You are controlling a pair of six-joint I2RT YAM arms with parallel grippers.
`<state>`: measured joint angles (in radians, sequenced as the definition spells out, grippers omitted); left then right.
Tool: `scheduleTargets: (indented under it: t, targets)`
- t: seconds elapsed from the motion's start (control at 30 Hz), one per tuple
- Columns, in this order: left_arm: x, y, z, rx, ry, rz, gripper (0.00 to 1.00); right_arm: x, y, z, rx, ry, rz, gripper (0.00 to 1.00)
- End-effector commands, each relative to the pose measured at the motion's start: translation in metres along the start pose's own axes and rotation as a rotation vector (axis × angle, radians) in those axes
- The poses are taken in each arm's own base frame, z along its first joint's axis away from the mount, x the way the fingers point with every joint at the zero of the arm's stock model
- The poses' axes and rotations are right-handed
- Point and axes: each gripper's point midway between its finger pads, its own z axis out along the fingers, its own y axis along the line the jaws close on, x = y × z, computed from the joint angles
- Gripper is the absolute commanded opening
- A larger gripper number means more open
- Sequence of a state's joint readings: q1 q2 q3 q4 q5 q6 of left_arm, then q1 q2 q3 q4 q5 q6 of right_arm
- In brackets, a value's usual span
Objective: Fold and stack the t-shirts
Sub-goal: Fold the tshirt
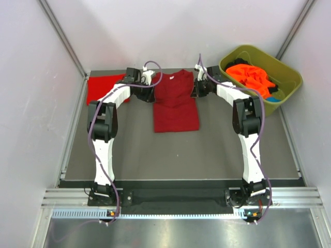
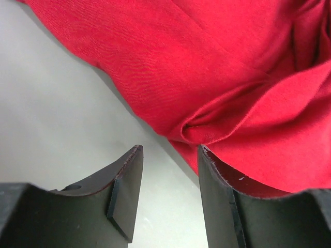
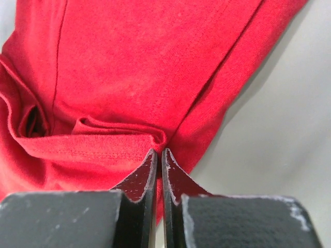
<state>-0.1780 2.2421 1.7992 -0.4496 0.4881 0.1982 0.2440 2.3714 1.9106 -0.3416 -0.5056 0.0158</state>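
Observation:
A dark crimson t-shirt (image 1: 175,101) lies partly folded on the grey table at the back middle. My left gripper (image 1: 150,87) is at its left edge, about halfway down. In the left wrist view the gripper (image 2: 169,151) is open, with only bare table between the jaws and the shirt's bunched edge (image 2: 217,77) against the right finger. My right gripper (image 1: 196,88) is at the shirt's right edge, about halfway down. In the right wrist view the gripper (image 3: 159,151) is shut, pinching a puckered fold of the shirt (image 3: 139,67). A brighter red shirt (image 1: 105,88) lies folded at the back left.
An olive-green tub (image 1: 289,77) at the back right holds orange shirts (image 1: 251,76) and something blue. Metal rails run along the table's left and right sides, and white walls close in all round.

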Motion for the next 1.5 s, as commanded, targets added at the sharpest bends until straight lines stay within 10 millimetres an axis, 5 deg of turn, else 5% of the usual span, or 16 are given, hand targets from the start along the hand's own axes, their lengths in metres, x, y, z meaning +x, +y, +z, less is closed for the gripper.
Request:
scheduleTargets:
  t: [0.0,0.43,1.07,1.17,1.23,1.47]
  targets:
    - [-0.023,0.004,0.002,-0.009,-0.047,0.055,0.51,-0.024,-0.005,0.003,0.009,-0.071,-0.019,0.0]
    - [-0.031,0.007,0.009,-0.016,-0.08,0.054,0.52,-0.027,-0.007,-0.003,0.049,-0.091,-0.01,0.0]
    - [-0.025,0.044,0.028,-0.178,-0.055,-0.07,0.5,-0.032,-0.023,-0.001,0.132,-0.153,0.044,0.02]
    - [-0.035,0.042,0.012,-0.203,-0.08,-0.098,0.5,-0.035,-0.024,-0.005,0.145,-0.159,0.059,0.05]
    - [-0.039,0.04,0.002,-0.209,-0.094,-0.125,0.5,-0.037,-0.024,-0.01,0.158,-0.161,0.07,0.16]
    - [-0.062,0.011,-0.057,-0.217,-0.144,-0.28,0.54,-0.061,0.01,-0.068,0.163,-0.232,0.102,0.38]
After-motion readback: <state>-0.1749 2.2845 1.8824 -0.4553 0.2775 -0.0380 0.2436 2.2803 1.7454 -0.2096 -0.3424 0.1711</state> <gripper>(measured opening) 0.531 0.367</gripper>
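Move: The folded-up hem's left corner of the dark red t-shirt lies just off the left fingertips, about 1 cm ahead, 1 cm right and 3 cm below; the shirt's middle is some 10 cm right and 2 cm back. The right hand already pinches the hem's right corner at its pads, with the shirt's middle about 7 cm left, 3 cm back. The bright red folded shirt lies about 17 cm left and 4 cm ahead of the left hand, the green bin 26 cm right and 5 cm ahead of the right. Keep the right corner pinched and draw it forward about 2 cm, easing down and slightly right, then open the fingers and back off rightward. Meanwhile bring the left gripper, still half open, about 4 cm forward and 2 cm down, dragging the left corner along the shirt's edge, then lift it away back and left, turning it counter-clockwise nearly 20 degrees. ##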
